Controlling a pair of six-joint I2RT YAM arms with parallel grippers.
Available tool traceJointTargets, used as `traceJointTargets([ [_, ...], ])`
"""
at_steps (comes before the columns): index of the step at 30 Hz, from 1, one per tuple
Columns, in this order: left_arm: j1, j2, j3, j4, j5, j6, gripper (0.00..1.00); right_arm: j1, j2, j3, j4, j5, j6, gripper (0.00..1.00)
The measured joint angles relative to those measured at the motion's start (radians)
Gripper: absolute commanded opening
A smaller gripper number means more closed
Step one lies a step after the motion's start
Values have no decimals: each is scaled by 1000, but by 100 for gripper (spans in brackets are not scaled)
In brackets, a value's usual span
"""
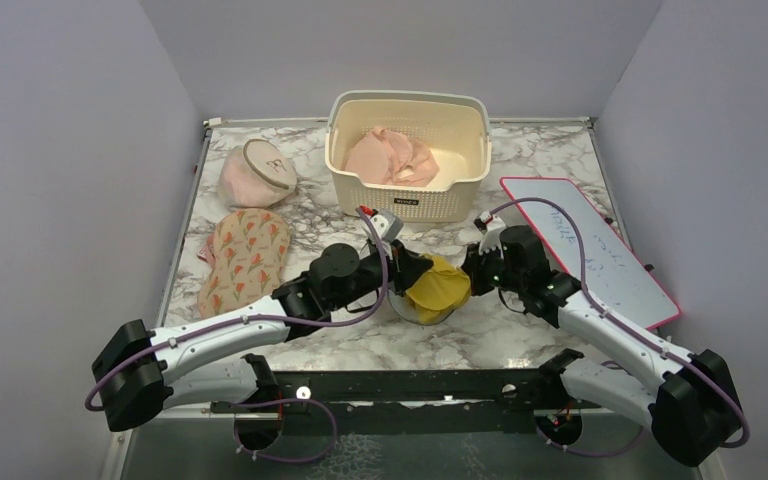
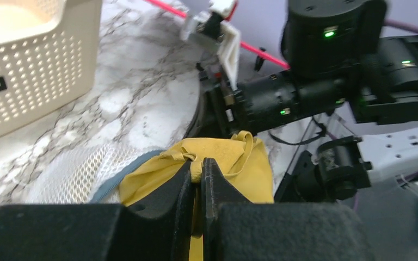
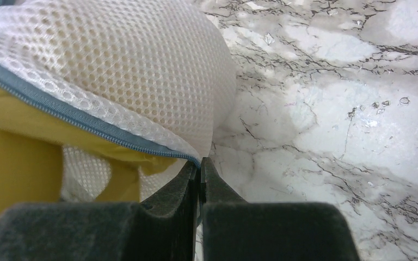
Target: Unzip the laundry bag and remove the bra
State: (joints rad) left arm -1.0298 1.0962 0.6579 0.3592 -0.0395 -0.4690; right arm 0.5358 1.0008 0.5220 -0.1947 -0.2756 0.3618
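Observation:
The laundry bag (image 3: 141,70) is white mesh with a grey zip rim (image 3: 76,114) and lies unzipped on the marble table between my two arms. A yellow bra (image 1: 438,288) bulges out of its opening. My left gripper (image 2: 197,163) is shut on a fold of the bra (image 2: 234,157), right beside the bag's mesh (image 2: 76,168). My right gripper (image 3: 200,162) is shut on the end of the grey zip rim, with yellow fabric (image 3: 11,163) showing inside the bag. From above, the left gripper (image 1: 412,272) and right gripper (image 1: 470,272) flank the bra, and the bag is mostly hidden under it.
A cream perforated basket (image 1: 408,150) holding pink garments (image 1: 392,158) stands at the back. A pinkish round bag (image 1: 256,174) and a floral fabric piece (image 1: 245,255) lie at the left. A pink-edged whiteboard (image 1: 590,250) lies at the right.

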Motion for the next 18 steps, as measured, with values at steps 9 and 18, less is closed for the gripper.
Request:
traceJointTargets([
  [9,0,-113,15,83,60,8,0,0,-5,0,0,0,0,1],
  [18,0,-143,15,174,69,-48,0,0,-13,0,0,-1,0,1],
])
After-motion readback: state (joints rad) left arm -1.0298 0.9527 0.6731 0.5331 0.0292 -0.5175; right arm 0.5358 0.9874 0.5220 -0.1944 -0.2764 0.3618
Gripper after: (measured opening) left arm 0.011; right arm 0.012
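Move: The left hand, with the yellow bra already pinched, is to take it to the laundry basket, roughly 28 cm ahead, 4 cm left and 14 cm below. The pink bra inside the basket lies about 28 cm ahead, 7 cm left and 17 cm below. The open laundry bag sits almost under this hand, 1 cm back, 2 cm left and 17 cm lower. From the right hand on its zip edge, the basket is about 27 cm ahead, 10 cm left, at its height. Keeping the yellow bra pinched by its edge, the left hand draws it up out of the laundry bag, rising about 10 cm and easing a couple of centimetres back while its fingertips tilt up some 20 degrees. The right hand stays put, still gripping the bag's zip edge. ##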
